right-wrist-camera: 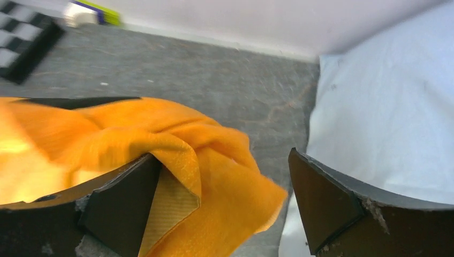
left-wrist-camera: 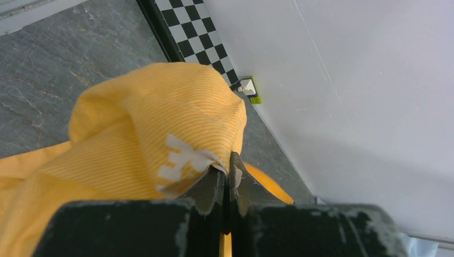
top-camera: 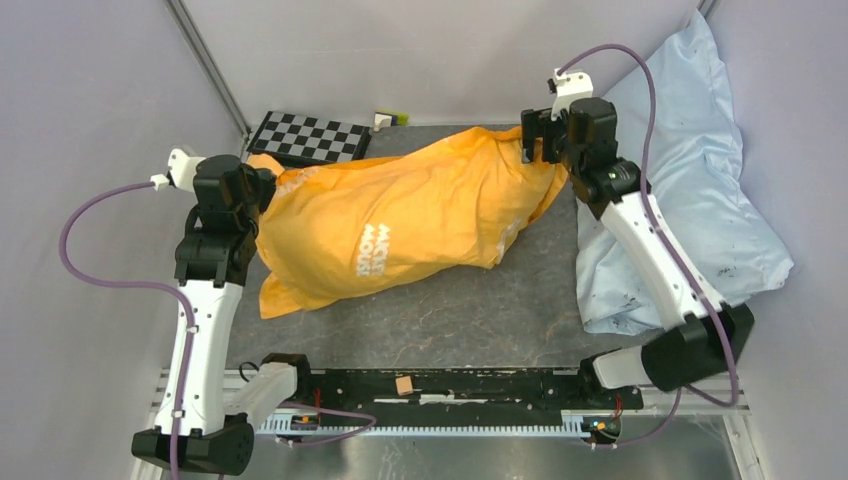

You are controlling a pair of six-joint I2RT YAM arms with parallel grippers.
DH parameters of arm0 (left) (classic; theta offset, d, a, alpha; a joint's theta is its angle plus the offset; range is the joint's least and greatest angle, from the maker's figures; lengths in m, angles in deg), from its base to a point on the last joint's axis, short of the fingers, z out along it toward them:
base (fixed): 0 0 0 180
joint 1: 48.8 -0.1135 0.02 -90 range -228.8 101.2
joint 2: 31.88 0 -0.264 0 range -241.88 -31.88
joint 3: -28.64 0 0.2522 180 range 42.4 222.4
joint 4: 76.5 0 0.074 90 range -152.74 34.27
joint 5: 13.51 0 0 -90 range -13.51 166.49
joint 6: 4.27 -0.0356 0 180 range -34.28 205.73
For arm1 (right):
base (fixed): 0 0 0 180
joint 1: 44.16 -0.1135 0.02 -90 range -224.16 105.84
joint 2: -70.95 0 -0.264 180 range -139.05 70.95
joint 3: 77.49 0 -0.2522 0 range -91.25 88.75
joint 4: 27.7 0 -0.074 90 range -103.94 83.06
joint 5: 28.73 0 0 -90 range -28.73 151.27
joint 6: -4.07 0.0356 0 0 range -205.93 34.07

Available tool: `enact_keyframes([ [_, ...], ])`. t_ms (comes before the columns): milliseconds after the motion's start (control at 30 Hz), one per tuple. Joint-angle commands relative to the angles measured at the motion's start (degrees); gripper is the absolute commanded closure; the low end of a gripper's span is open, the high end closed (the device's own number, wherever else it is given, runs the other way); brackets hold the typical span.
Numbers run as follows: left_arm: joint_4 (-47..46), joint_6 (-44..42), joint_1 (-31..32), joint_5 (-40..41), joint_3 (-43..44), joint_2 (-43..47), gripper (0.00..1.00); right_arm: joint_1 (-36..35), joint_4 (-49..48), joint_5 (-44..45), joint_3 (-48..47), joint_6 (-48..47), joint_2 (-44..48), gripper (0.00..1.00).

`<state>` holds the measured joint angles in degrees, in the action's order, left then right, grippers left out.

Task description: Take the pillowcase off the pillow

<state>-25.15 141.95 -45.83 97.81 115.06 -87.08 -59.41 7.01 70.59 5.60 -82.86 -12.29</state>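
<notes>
The orange pillowcase (top-camera: pixel 400 225) hangs in the air over the middle of the grey table, white lettering on top. The pillow is not inside it. My left gripper (top-camera: pixel 264 192) is at the case's left end, shut on a pinch of striped orange cloth (left-wrist-camera: pixel 150 134) right at the tips (left-wrist-camera: pixel 229 170). At the right end my right gripper (top-camera: pixel 535 150) stands open. A loose fold of the pillowcase (right-wrist-camera: pixel 214 176) hangs between its jaws, resting against the left finger (right-wrist-camera: pixel 123 203) and apart from the right one (right-wrist-camera: pixel 321 198).
A pale blue pillow (top-camera: pixel 690 190) lies against the right wall, close beside my right arm (right-wrist-camera: pixel 385 107). A checkerboard (top-camera: pixel 310 138) and a small white-and-green block (top-camera: pixel 390 119) sit at the back. Walls close in on the left, back and right.
</notes>
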Motion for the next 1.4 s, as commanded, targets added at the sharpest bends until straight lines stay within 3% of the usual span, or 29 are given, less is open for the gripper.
enact_keyframes([
  [0,-1.81,-2.98,-0.32,1.73,-0.42,1.1,0.98,-8.8,-3.02,-3.89,1.27,-4.66,10.97,0.02],
  [233,-2.08,-4.28,-0.24,-0.78,-0.5,1.15,0.98,-14.11,-1.7,-4.96,2.05,-5.02,17.39,0.02],
  [400,-2.1,-5.63,-0.28,-0.23,-1.28,1.83,0.98,-17.14,-1.02,-23.26,9.2,-4.79,21.28,0.02],
  [467,-2.1,-6.16,-0.29,0.42,-1.3,1.65,0.98,-22.74,2.1,-24.27,11.08,-6.32,21.33,0.02],
  [567,-2.1,-6.11,-0.27,0.48,-1.37,0.55,0.98,-32.85,4.97,-17.72,13.63,-9.05,20.91,0.02],
  [700,-2.88,-6.57,-0.31,1.19,-2.04,-2.24,0.98,-40.66,0.59,-9.79,18.86,-8.27,20.82,0.02],
  [800,-2.88,-6.5,-0.29,1.71,-2.18,-5.0,0.98,-44.43,0.34,-0.63,17.95,-8.26,17.07,0.02],
  [967,-2.34,-4.77,-0.76,0.72,-1.98,-8.9,0.97,-44.58,-3.01,11.26,15.29,-8.41,9.24,0.02],
  [1100,-3.22,-3.8,-2.23,-0.73,-2.99,-7.77,0.79,-40.59,-3.81,11.71,9.77,-7.64,1.13,0.03],
  [1267,-4.07,-8.58,-2.52,1.21,-2.33,-3.18,0.2,-32.14,-7.22,5.38,1.75,-4.59,-7.69,0.04],
  [1367,-2.09,-12.04,-2.52,3.18,0.02,-1.19,0.02,-27.41,-7.61,1.21,-4.8,-3.16,-14.05,0.02],
])
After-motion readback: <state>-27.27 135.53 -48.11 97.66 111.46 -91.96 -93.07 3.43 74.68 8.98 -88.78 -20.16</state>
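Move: About 28 cm to the right hand's left, some 11 cm back and 16 cm below, lies the middle of the pillow in its yellow-orange pillowcase; the cloth end it has just released hangs about 6 cm under it. The blue pillow is roughly 35 cm to its right, level ahead, 22 cm lower. From the left hand, which grips the other corner, that pillow middle is some 23 cm right, 1 cm ahead and 22 cm below; the checkerboard lies about 26 cm ahead, 5 cm right, 32 cm below. Rising about 11 cm, the open right hand swings back and left, dips to the near side of the pillow while turning some 55 degrees counter-clockwise, then drives about 14 cm forward, turning partly back, its spread fingertips coming onto the cloth. The left hand holds its corner nearly still, then lowers it forward about 7 cm, opens and starts drawing back and up. ##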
